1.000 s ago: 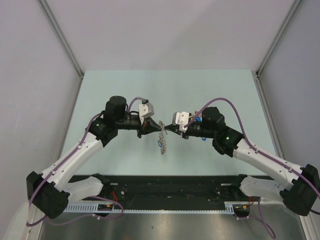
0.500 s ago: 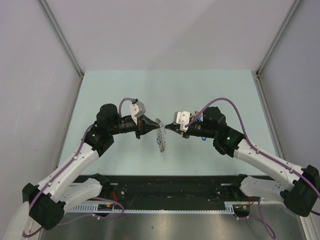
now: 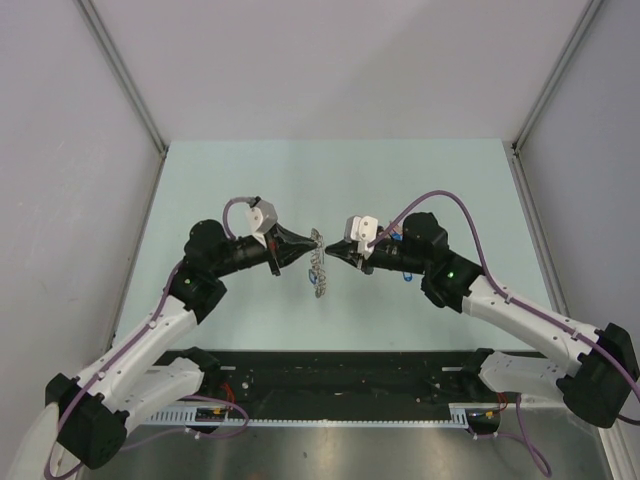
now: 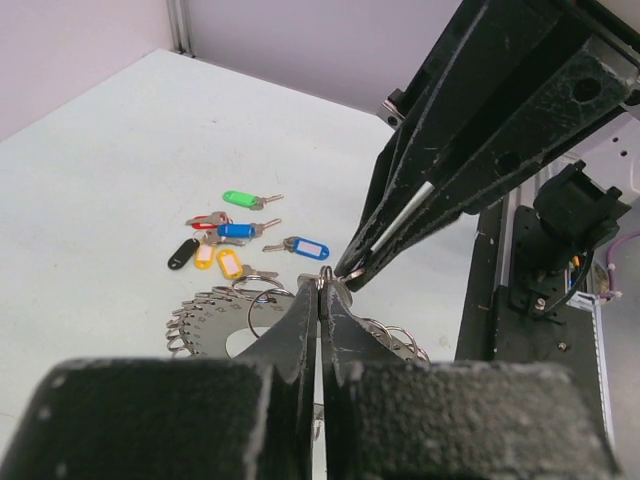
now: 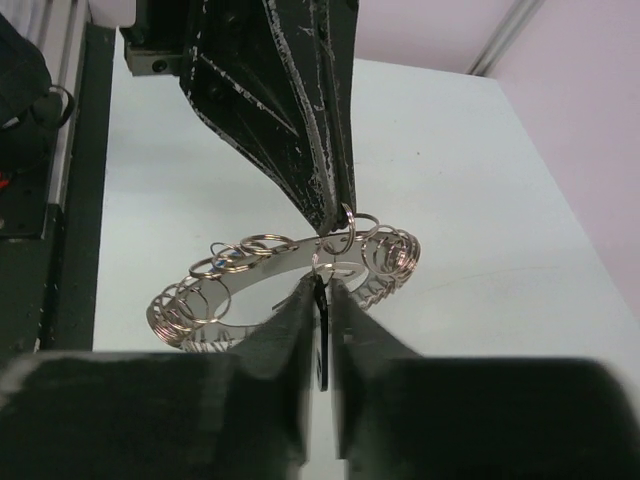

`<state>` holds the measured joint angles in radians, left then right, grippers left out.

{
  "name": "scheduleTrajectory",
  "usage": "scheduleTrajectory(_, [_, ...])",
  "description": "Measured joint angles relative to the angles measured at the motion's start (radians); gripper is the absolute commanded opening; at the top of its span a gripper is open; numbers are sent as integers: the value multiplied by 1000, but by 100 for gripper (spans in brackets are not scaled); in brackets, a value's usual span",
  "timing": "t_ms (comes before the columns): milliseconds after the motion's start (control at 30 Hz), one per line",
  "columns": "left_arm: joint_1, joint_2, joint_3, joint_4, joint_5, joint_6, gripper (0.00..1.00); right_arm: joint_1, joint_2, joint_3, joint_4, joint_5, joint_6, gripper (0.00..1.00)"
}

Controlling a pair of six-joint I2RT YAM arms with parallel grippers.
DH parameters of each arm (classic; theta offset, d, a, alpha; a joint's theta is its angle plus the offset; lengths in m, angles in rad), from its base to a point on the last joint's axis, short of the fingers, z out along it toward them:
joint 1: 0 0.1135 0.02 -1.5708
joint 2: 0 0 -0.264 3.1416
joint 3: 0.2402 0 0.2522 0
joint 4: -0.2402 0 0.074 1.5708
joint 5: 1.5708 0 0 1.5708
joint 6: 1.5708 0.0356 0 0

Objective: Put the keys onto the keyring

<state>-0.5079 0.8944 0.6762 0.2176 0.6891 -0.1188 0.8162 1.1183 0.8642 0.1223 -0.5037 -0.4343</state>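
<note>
The keyring (image 3: 318,272) is a flat grey disc edged with small split rings, and it hangs above the table between both arms. My left gripper (image 4: 322,284) is shut on one small ring at its top edge; the disc (image 4: 212,325) hangs below the fingers. My right gripper (image 5: 322,286) meets it tip to tip, easing open on a thin black key tag (image 5: 321,320) whose metal end touches the keyring (image 5: 250,268). Loose keys lie on the table: green (image 4: 240,198), blue (image 4: 237,230), black (image 4: 183,253), yellow (image 4: 230,262).
Grey walls with metal posts enclose the pale green table (image 3: 220,180) on three sides. A black rail (image 3: 340,375) with cables runs along the near edge by the arm bases. The right arm's purple cable (image 3: 440,205) loops above its wrist.
The left arm has drawn back to the left and turned its wrist, lifting the keyring slightly farther away. The right gripper stayed nearly in place and its jaws eased a little.
</note>
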Motion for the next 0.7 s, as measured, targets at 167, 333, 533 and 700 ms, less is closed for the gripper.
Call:
scheduleTrajectory(167, [1, 0, 0, 21, -5, -6, 0, 2, -12, -18, 34, 22, 26, 45])
scheduleTrajectory(333, [1, 0, 0, 23, -3, -5, 0, 4, -16, -29, 53, 37, 41, 50])
scheduleTrajectory(533, [1, 0, 0, 23, -3, -5, 0, 5, -16, -32, 95, 52, 60, 48])
scheduleTrajectory(700, [1, 0, 0, 23, -3, -5, 0, 6, -16, -34, 138, 52, 91, 47])
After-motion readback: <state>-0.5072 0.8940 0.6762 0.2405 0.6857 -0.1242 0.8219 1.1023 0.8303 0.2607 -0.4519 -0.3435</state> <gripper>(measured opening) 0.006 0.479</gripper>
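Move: The right fingers, still shut on the black-tagged key, have the small open-looking ring at the left fingertips about 2 cm to their left and 1 cm ahead, practically level. The toothed keyring disc hangs under the two hands, its middle roughly 2 cm left, 2 cm back and 7 cm below the right hand; the blue-tagged key on it hangs some 3 cm left, 1 cm back and 6 cm down. From the left hand the black-tagged key lies about 3 cm right, 1 cm back and 1 cm lower. The right fingers let go of the black-tagged key beside the small ring, spreading to about half open while the hand stays almost in place, then the hand rises about 2 cm, edging barely forward and rolling some 5 degrees so its left side lifts. The left hand holds practically still, its closed fingertips keeping their pinch on the ring so that the keyring hangs from them, while the right fingers stay open and close by, to either side of the freed tag. ##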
